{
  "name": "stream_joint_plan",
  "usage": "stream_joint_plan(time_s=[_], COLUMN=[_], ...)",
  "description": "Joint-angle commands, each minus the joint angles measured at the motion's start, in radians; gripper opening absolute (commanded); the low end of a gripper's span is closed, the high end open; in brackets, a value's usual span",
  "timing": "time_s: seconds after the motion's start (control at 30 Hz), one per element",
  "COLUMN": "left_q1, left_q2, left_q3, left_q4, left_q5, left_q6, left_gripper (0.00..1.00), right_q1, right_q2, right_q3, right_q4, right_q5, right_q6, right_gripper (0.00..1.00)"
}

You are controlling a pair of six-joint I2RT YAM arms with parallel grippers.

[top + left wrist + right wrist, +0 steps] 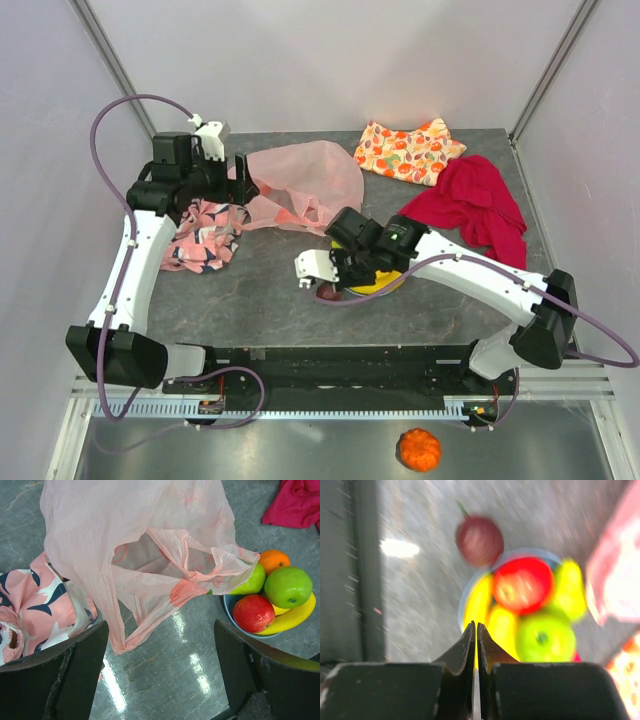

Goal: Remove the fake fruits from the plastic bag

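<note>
The pink plastic bag [300, 180] lies crumpled at the back middle of the table, and in the left wrist view [135, 545] its mouth and handle loops face me. My left gripper [240, 180] is open and empty at the bag's left edge [160, 665]; one handle loop hangs beside its left finger [75, 675]. A blue plate [229, 611] holds a red apple [253, 612], green apple [288, 586], orange [274, 560], green pear [252, 580] and banana [295, 620]. A dark purple fruit [480, 540] lies on the table beside the plate. My right gripper [476, 627] is shut and empty just above the plate [338, 280].
A pink-and-black patterned cloth [205, 240] lies under my left arm. A fruit-print orange cloth [410, 150] and a red cloth [475, 205] lie at the back right. A small orange pumpkin [419, 449] sits off the table at the front.
</note>
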Motion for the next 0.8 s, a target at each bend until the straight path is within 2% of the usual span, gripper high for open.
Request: stream_joint_plan(time_s=[0.0,0.13,0.23,0.27,0.37,0.43,0.53,0.6,0.77], left_q1=[0.005,0.005,0.005,0.005,0.005,0.005,0.006,0.006,0.009], left_q2=[0.022,0.03,0.031,0.031,0.03,0.028,0.022,0.018,-0.004], left_q3=[0.048,0.051,0.042,0.041,0.039,0.038,0.038,0.036,0.028], left_q4=[0.015,0.01,0.012,0.012,0.012,0.013,0.009,0.004,-0.001], left_q5=[0.037,0.037,0.031,0.028,0.025,0.022,0.023,0.022,0.014], left_q6=[-0.013,-0.005,-0.002,-0.002,0.001,0.004,0.004,0.004,0.006], left_gripper=[0.93,0.93,0.93,0.93,0.93,0.93,0.93,0.93,0.93], right_q1=[-0.056,-0.091,-0.093,-0.09,-0.053,-0.047,-0.041,-0.038,0.019], right_q2=[-0.031,-0.036,-0.045,-0.048,-0.03,0.002,0.124,0.201,0.303], right_q3=[-0.044,-0.071,-0.074,-0.087,-0.113,-0.122,-0.055,0.025,0.085], right_q4=[-0.042,-0.021,0.005,0.063,0.133,0.221,0.278,0.303,0.372], right_q5=[0.175,0.174,0.058,0.041,-0.049,-0.097,-0.134,-0.152,-0.18], right_q6=[-0.084,-0.095,-0.075,-0.059,-0.082,-0.084,-0.009,0.121,0.279], right_gripper=[0.07,0.09,0.29,0.42,0.59,0.65,0.66,0.7,0.71])
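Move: Beneath the shut right fingers and to their left, the dark red fruit is loose, about 6 cm left, 1 cm ahead and some 11 cm lower. The red apple in the bowl sits about 5 cm ahead and 1 cm left, 8 cm down; the bowl's middle is 6 cm ahead and 4 cm right, 10 cm down. From the left hand the dark fruit is about 15 cm back, 20 cm right and 22 cm down. Swinging right by about 5 cm and some 3 cm forward towards the bowl, the empty right hand then turns back and sweeps left about 11 cm past where it began, sinking nearly 6 cm in all towards the table. The shut fingers open to roughly two thirds on the way back, and end above and short of the dark fruit without touching it. ##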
